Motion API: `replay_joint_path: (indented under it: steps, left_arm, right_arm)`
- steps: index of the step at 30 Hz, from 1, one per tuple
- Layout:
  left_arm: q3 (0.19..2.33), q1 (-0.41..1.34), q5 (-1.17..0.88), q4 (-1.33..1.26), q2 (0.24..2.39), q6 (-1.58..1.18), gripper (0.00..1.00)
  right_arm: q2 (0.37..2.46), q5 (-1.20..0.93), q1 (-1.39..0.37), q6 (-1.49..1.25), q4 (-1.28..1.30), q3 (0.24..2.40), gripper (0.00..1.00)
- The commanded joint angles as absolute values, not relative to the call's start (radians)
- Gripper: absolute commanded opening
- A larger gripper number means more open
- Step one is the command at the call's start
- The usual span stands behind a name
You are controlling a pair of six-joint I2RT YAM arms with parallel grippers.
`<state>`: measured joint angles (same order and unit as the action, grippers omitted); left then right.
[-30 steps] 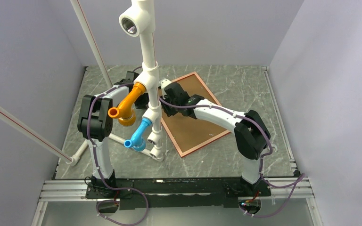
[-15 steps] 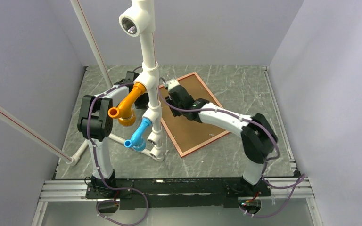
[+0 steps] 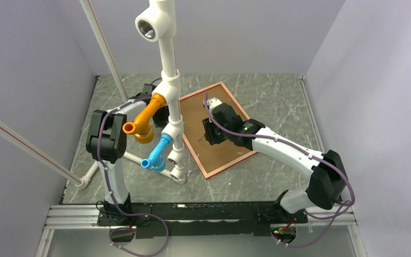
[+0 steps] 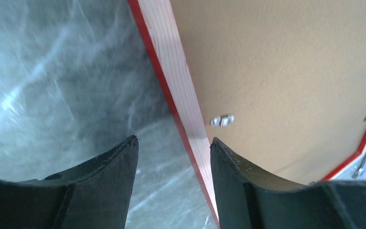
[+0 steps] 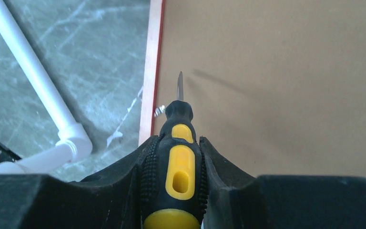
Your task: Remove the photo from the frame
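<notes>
The frame (image 3: 193, 96) lies back side up on the marble table, and its red edge (image 4: 181, 95) runs between the fingers of my left gripper (image 4: 173, 140). That gripper is open, with its right finger over the edge strip. The brown backing board (image 3: 192, 115) fills the frame and hides the photo. My right gripper (image 5: 178, 138) is shut on a black-and-yellow screwdriver (image 5: 180, 162). It hovers over the board's middle (image 3: 212, 131), with the blade tip near the frame's left rail (image 5: 151, 71). Small metal tabs (image 4: 221, 120) sit on the board by the rail.
A tall white pipe stand (image 3: 168, 80) with an orange elbow (image 3: 147, 115) and a blue elbow (image 3: 158, 152) rises just left of the frame and hides my left gripper from above. Its base pipe (image 5: 33, 81) lies beside the frame. Slanted white rods (image 3: 27, 144) and walls enclose the table.
My right arm has carried the screwdriver from the frame's far left corner toward the middle of the board, its elbow swinging out to the right. The left arm has barely moved.
</notes>
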<state>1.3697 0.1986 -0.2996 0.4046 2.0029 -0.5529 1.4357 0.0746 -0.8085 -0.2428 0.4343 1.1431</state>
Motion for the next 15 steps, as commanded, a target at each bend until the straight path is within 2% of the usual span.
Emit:
replay_joint_path:
  steps: [1, 4, 10, 15]
  left_arm:
    - [1.274, 0.216, -0.361, 0.373, 1.901, -0.644, 0.61]
    - [1.222, 0.226, -0.384, 0.326, 1.856, -0.657, 0.63]
    - [1.231, 0.268, -0.353, 0.362, 1.874, -0.647, 0.65]
    - [1.208, 0.284, -0.341, 0.355, 1.898, -0.683, 0.6]
  right_arm:
    - [1.416, 0.063, -0.811, -0.288, 0.542, 1.165, 0.0]
    - [1.392, 0.054, -0.812, -0.272, 0.502, 1.11, 0.0]
    - [1.426, 0.018, -0.823, -0.289, 0.527, 1.149, 0.0]
    - [1.44, 0.013, -0.845, -0.291, 0.539, 1.163, 0.0]
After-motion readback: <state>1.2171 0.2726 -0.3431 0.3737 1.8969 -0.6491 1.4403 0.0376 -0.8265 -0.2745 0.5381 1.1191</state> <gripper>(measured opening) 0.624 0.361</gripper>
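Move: The clip at the near end of the frame's left edge lies about 4 cm left, 2 cm ahead and some 14 cm below my right hand, which already holds the screwdriver. The pipe elbow is about 10 cm left and 9 cm back of that hand; the near-edge clip is some 12 cm right, roughly level. For my empty left hand the near left clip lies about 14 cm back and 12 cm right, the far left clip 3 cm ahead and 5 cm right. I bring the screwdriver tip down towards the backing board beside the near left clip: my right hand draws back about 3 cm and sinks nearly as much, tipping steeper, grip kept. Meanwhile my left hand, fingers still open, slides back about 5 cm and some 3 cm right, away from the far left clip and towards the near one. ##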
